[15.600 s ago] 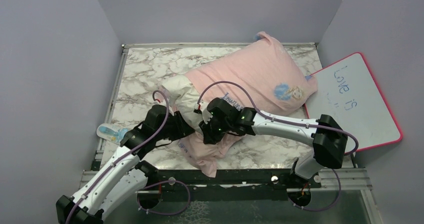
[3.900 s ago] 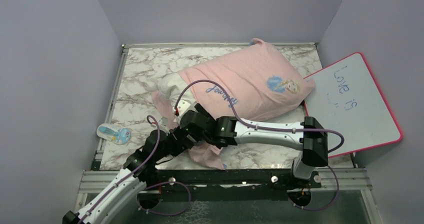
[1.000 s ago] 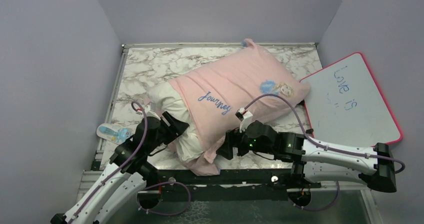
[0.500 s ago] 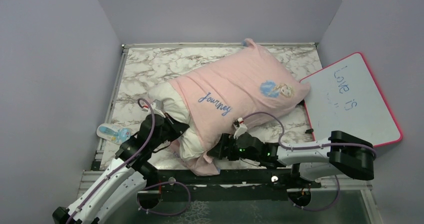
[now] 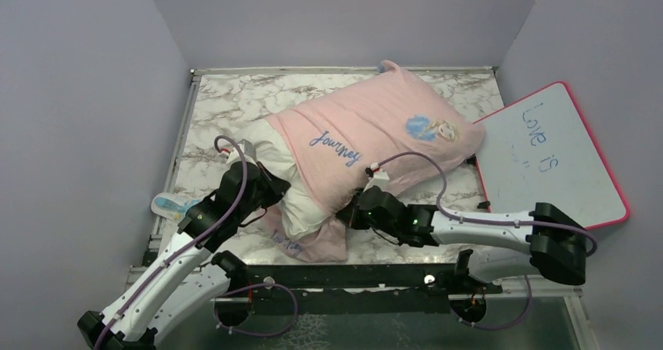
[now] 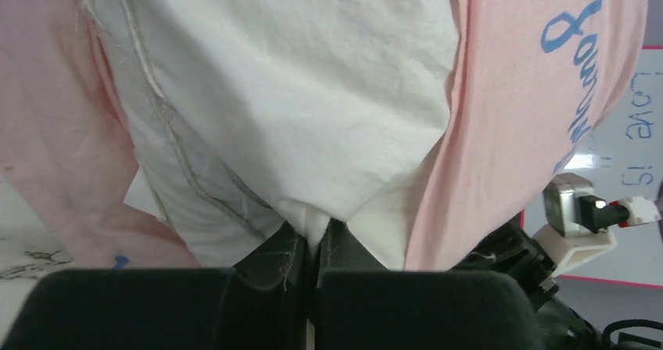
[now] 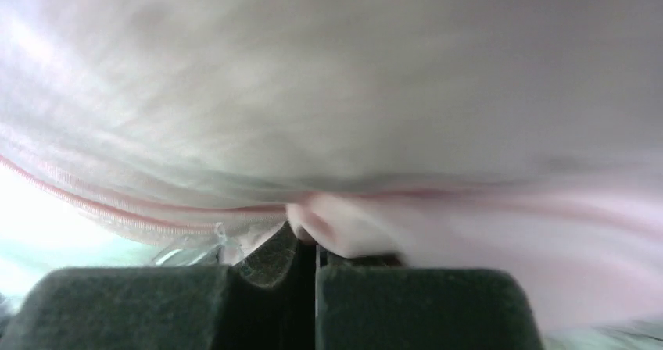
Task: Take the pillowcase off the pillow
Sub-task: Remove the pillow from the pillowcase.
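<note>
The pink pillowcase (image 5: pixel 375 135) with cursive "Journey" lies slanted across the table, still covering most of the pillow. The white pillow (image 5: pixel 293 198) sticks out of its near-left open end. My left gripper (image 5: pixel 274 187) is shut on a pinched fold of the white pillow (image 6: pixel 297 92), its tips (image 6: pixel 317 241) just under the cloth, with the pillowcase (image 6: pixel 539 92) to the right. My right gripper (image 5: pixel 349 214) is shut on the pink hem at the case's opening; in the right wrist view the pillowcase (image 7: pixel 352 92) fills the frame above the closed tips (image 7: pixel 314 244).
A pink-framed whiteboard (image 5: pixel 559 155) leans at the right wall. A small blue-and-white object (image 5: pixel 176 208) lies at the table's left edge. Loose pink fabric (image 5: pixel 309 242) trails near the front edge. Grey walls enclose the marble table (image 5: pixel 227 108).
Both grippers have gone from open to shut: the left on the exposed pillow end, the right on the case's hem. The pillow has shifted slightly.
</note>
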### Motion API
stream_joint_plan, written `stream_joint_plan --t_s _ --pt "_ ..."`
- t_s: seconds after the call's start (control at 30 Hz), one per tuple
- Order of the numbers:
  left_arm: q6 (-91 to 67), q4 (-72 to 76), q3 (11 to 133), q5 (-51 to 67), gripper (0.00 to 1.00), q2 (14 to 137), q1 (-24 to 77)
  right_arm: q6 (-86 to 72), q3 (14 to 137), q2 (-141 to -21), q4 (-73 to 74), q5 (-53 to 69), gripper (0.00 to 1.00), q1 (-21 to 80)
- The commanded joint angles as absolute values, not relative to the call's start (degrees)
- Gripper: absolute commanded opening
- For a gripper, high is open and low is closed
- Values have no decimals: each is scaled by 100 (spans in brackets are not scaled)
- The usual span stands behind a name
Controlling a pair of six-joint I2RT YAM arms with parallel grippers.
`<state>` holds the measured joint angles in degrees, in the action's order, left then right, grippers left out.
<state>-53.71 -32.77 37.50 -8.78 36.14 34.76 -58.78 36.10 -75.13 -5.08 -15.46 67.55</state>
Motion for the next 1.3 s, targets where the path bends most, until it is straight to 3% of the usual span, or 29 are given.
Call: stream_joint_plan --t_s 0.0,0.13,0.3,0.37,0.47,0.53,0.77,1.0,1.27 --pt "-5045 -3956 4503 -2043 0 3733 3498 -5052 3600 -6859 1474 -3324 1 6011" --pt "-4858 -3845 4801 -2509 0 3391 3498 -4257 3476 -6611 1377 -2693 0 4698" --pt "-4897 -3764 4950 -1830 0 4013 3498 -3603 3851 -6741 1151 -1200 4 4570" --pt "-4979 -3533 4869 -1545 0 4159 3497 -3469 3802 -6594 792 -427 19 4568" --pt "-5151 -3088 4724 -1269 0 4166 3494 -3453 3373 -6075 -24 681 52 4570" --pt "-5189 -2878 4712 -1130 0 4203 3497 -3552 3091 -5770 -440 1210 68 4570" --pt "-4859 -2786 5309 -939 0 4655 3492 -3258 2616 -5736 -1286 2485 92 4570" --pt "-4674 -2790 5870 -709 0 5035 3498 -3282 2582 -6411 -2143 2369 93 4570" --pt "-4511 -2965 6372 -615 0 5402 3490 -2496 2281 -7338 -4247 2400 90 4579"
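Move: By the right hand, shut on the pillowcase's lower hem, the case's upper "Journey" print stands about 18 cm ahead, 2 cm left and 5 cm higher; the pillow's bare white end is some 10 cm ahead and 15 cm left. The case's hanging flap lies about 7 cm back and 10 cm left. From the left hand, already pinching the white end, that end's middle is 2 cm ahead and 4 cm below, and the upper print 11 cm ahead, 13 cm right. Dragging the pinched hem forward and right about 12 cm in a quick tug, the right hand then lets go, opening wide as it comes back and leftward, twisting some 35 degrees counter-clockwise, and finally sinks slightly forward to the case's lower corner. The left hand keeps its pinch on the white pillow and lifts it about 7 cm, edging forward and right. ##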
